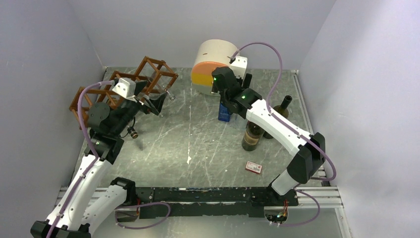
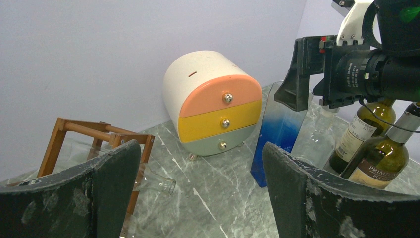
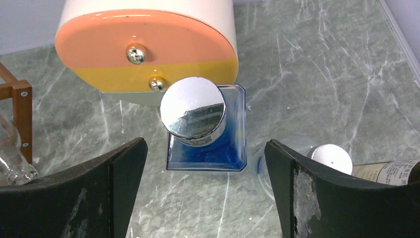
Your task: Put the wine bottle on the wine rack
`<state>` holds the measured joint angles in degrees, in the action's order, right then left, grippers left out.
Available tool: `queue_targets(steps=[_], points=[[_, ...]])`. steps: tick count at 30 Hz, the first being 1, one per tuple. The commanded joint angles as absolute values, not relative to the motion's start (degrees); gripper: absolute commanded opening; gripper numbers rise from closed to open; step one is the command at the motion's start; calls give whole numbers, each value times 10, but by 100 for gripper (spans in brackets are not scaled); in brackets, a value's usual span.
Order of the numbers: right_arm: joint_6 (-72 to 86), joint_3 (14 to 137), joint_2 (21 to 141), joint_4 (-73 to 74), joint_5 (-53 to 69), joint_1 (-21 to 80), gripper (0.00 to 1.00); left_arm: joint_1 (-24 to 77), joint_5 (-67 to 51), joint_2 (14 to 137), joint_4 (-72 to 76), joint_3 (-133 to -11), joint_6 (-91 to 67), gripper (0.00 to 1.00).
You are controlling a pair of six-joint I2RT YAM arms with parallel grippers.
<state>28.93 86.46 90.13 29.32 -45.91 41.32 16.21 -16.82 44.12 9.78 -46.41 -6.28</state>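
Note:
The wine rack [image 1: 148, 74], a reddish-brown stick lattice, stands at the back left; a clear glass bottle [image 2: 153, 184] lies in it with its neck poking out. Two dark green wine bottles [image 1: 253, 136] [image 1: 278, 110] stand upright on the right, seen in the left wrist view with labels [image 2: 384, 161] [image 2: 357, 135]. My left gripper [image 1: 154, 101] is open beside the rack [image 2: 94, 133], holding nothing. My right gripper [image 3: 205, 198] is open above a blue square bottle [image 3: 229, 148] with a silver cap [image 3: 193, 111]; nothing is between its fingers.
A round cream-and-orange drawer cabinet [image 1: 215, 67] stands at the back centre. A clear bottle with a white cap [image 3: 332, 156] stands beside the blue one. A small red box [image 1: 253, 167] lies near the front right. Grey walls close three sides.

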Motion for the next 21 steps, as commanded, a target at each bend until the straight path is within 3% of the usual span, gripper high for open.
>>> queue_targets(steps=[1, 12, 19, 21], points=[[299, 840, 893, 256, -462, 408, 88, 157, -181, 453, 122, -461, -72, 97], [280, 822, 903, 248, -425, 385, 73, 158, -158, 485, 105, -470, -68, 97], [254, 833, 924, 249, -369, 384, 56, 158, -156, 494, 105, -469, -67, 97], [240, 836, 924, 253, -361, 384, 55, 158, -158, 497, 104, -469, -65, 97]])
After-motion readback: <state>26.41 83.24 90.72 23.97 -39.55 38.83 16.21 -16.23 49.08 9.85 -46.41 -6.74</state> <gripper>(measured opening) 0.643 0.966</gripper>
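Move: The blue bottle stands between the right hand's open fingers, about 2 cm ahead, its middle some 8 cm below. From this hand the drawer box is roughly 19 cm ahead and 4 cm left; the clear bottle is 9 cm right and 2 cm back; the dark wine bottle is 12 cm right and 12 cm back. From the left hand, the blue bottle lies about 13 cm ahead, 28 cm right, 18 cm lower. Right hand sinks forward about 2 cm, pinching the blue bottle's upper body; left hand dips forward about 3 cm. ##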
